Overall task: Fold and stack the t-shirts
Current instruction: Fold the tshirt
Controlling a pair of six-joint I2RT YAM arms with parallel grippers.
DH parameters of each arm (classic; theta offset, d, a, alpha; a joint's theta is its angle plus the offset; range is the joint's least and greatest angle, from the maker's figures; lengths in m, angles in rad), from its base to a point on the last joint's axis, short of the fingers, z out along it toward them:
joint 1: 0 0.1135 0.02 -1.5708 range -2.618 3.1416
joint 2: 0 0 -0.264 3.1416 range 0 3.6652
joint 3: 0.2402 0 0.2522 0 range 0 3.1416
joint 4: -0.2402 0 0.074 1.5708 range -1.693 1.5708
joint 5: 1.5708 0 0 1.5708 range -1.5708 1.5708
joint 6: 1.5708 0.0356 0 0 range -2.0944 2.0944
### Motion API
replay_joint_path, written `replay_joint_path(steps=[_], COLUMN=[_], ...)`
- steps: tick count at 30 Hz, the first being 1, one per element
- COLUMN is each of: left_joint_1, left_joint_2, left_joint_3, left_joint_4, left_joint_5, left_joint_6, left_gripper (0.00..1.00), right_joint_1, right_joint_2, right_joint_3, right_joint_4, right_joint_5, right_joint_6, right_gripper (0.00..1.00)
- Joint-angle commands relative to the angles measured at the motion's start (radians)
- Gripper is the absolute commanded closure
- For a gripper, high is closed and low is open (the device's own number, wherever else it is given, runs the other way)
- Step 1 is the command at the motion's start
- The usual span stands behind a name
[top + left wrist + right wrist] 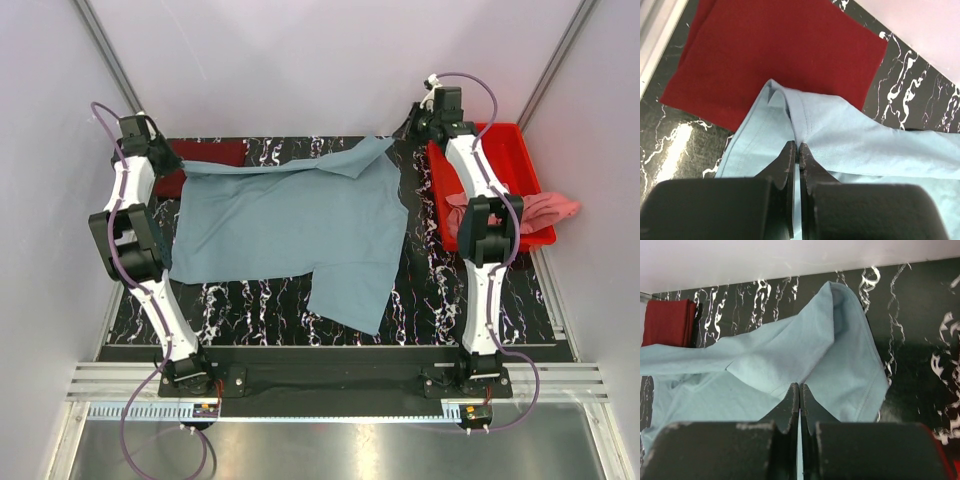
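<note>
A grey-blue t-shirt (290, 225) lies spread over the black marbled table, its far edge pulled taut between both grippers. My left gripper (173, 163) is shut on the shirt's far-left corner (805, 120), its jaws (798, 146) pinching a fold of the cloth. At the far-right corner (840, 340), my right gripper (403, 137) is also shut on the cloth, seen in its wrist view (800, 386). Under and behind the left corner sits a folded maroon t-shirt (215, 153) (780, 55) (667, 322). A salmon pink t-shirt (552, 210) hangs over the tray's right rim.
A red plastic tray (500, 150) stands at the right of the table, under the right arm. White walls close in the far side and both sides. Bare marbled table (250, 305) shows in front of the shirt.
</note>
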Motion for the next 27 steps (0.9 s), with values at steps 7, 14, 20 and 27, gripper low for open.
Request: replay_joint_path(steps=[7,14,20,27], left_joint_1=[0.033,0.048,0.051,0.051], left_joint_2=[0.000,0.034,0.064,0.083], left_joint_3=[0.036,0.054,0.069,0.079], left_joint_4=[-0.052,-0.086,-0.106,-0.124], left_joint_5=[0.041,0.032,0.047,0.052], left_joint_6=[0.006,0.005,0.002,0.017], left_gripper=[1.00,1.00,1.00,1.00], right_joint_1=[-0.019,-0.014,-0.013,-0.011], right_joint_2=[-0.152,-0.181,-0.198,-0.174], right_joint_3=[-0.090,-0.228,-0.339,-0.308], right_joint_4=[-0.110,-0.136,-0.113,-0.148], right_joint_5=[0.003,-0.048,-0.049,-0.036], right_joint_6=[0.055,0.167,0.247,0.228], right_gripper=[1.00,1.00,1.00,1.00])
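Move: Both hands already hold the blue t-shirt's raised edge. The layer the right hand lowers towards lies about 9 cm back and 12 below it; the red bin is some 26 cm to its right and 10 back, the pink shirt 32 right and 16 back. For the left hand, that layer lies about 3 cm back and 9 below; the folded red shirt sits 5 cm to its right and 2 ahead. Both hands lower the pinched edge towards the shirt, the right drawing back 9 cm and tipping down. ##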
